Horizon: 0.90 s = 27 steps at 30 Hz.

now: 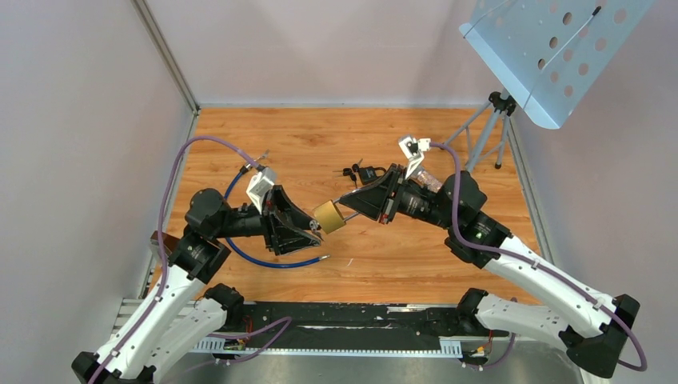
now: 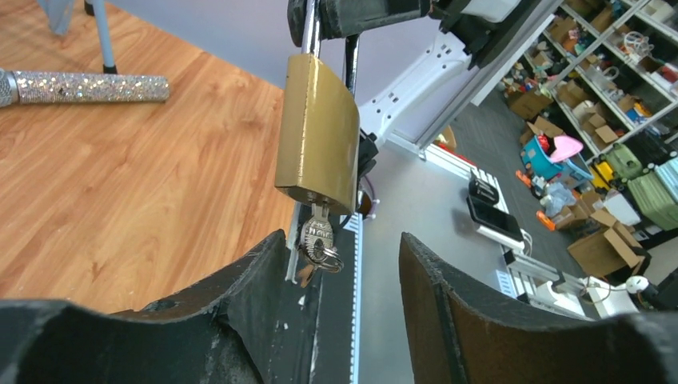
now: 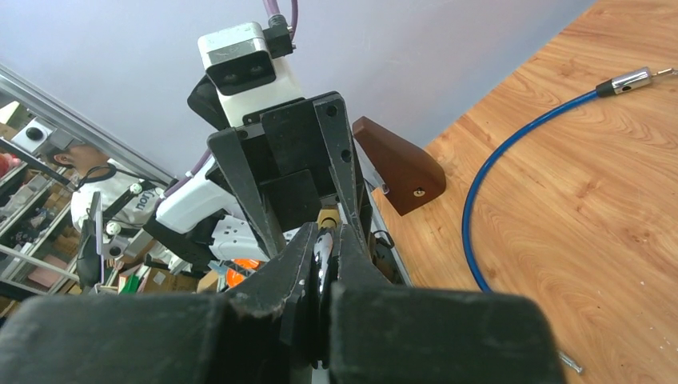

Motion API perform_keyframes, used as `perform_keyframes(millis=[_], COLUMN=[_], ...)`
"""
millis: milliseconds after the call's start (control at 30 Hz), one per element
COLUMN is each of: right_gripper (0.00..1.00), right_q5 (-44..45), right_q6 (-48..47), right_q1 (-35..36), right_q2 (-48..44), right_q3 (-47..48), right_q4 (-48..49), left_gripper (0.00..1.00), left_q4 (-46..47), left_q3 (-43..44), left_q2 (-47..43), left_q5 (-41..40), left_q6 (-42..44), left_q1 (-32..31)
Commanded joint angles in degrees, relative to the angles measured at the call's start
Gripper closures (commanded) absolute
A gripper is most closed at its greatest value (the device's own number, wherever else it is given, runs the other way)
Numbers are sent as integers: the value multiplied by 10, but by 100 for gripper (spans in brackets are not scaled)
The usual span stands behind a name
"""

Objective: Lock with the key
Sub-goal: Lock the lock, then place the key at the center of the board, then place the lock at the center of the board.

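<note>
A brass padlock (image 1: 329, 216) hangs in the air between the two arms, above the wooden table. My right gripper (image 1: 349, 202) is shut on its steel shackle (image 3: 321, 260), and a sliver of the brass body (image 3: 328, 216) shows past the fingertips. In the left wrist view the padlock (image 2: 317, 136) hangs shackle up, with a silver key (image 2: 317, 238) and its ring sticking out of the keyhole in its underside. My left gripper (image 2: 340, 240) is open, its jaws standing on either side of the key. The key lies close to the left finger (image 2: 256, 280), with a wide gap to the right one.
A blue cable (image 1: 272, 260) curls on the table under the left arm. A brown wooden block (image 3: 396, 164) sits at the table's left edge. A bunch of black keys (image 1: 356, 170) and a glittery microphone (image 2: 88, 86) lie further back. A music stand (image 1: 552, 56) rises at the back right.
</note>
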Motion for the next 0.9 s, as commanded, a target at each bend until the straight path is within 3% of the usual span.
perform_keyframes(millis=[0,200,267,333,367,633,867], right_gripper=[100,100,100,100,100,100,100], right_q5=[-25,-34,-36,-34,-30,48,128], right_q6=[-6,-13,-17,-19,-21,-44,-92], right_q1=[-3,-4,-5,-7,-8,-10,-10], right_q2=[2,7,6,0,-5,-90,-143], right_q3=[43,40,38,34,32,-16,-12], right_q4=[43,42,39,37,38,88,25], left_gripper=[41,55,70,96,99,100,100], left_q4=[-17,-17,-17,-23,-27,-71,-108], left_q3=[16,21,22,22,23,16,11], left_q2=[4,13,18,22,23,5,-4], left_q5=[17,2,0,-2,-4,-3,-31], left_q6=[34,38,39,44,46,57,71], left_q1=[2,2,2,2,2,2,2])
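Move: The key, sticking out of the brass padlock's lower end, sits between the left hand's open fingers, about 1 cm ahead and 1 cm to the right of the hand point, level with it. The padlock body is about 3 cm right, 2 cm ahead and 2 cm above. The black padlock lies on the table some 17 cm ahead, 11 cm right and 30 cm below. From the right hand, which holds the shackle, the key is about 5 cm left, 4 cm back and 4 cm lower. The left fingers close and pinch the key at its bow and ring while that hand eases down, about 2 cm in all. The right hand keeps its grip on the shackle, sinks about 1 cm alongside, then, once the key is held, pulls the padlock off it to the right by about 5 cm and up some 4 cm, its wrist turning roughly 10 degrees. ##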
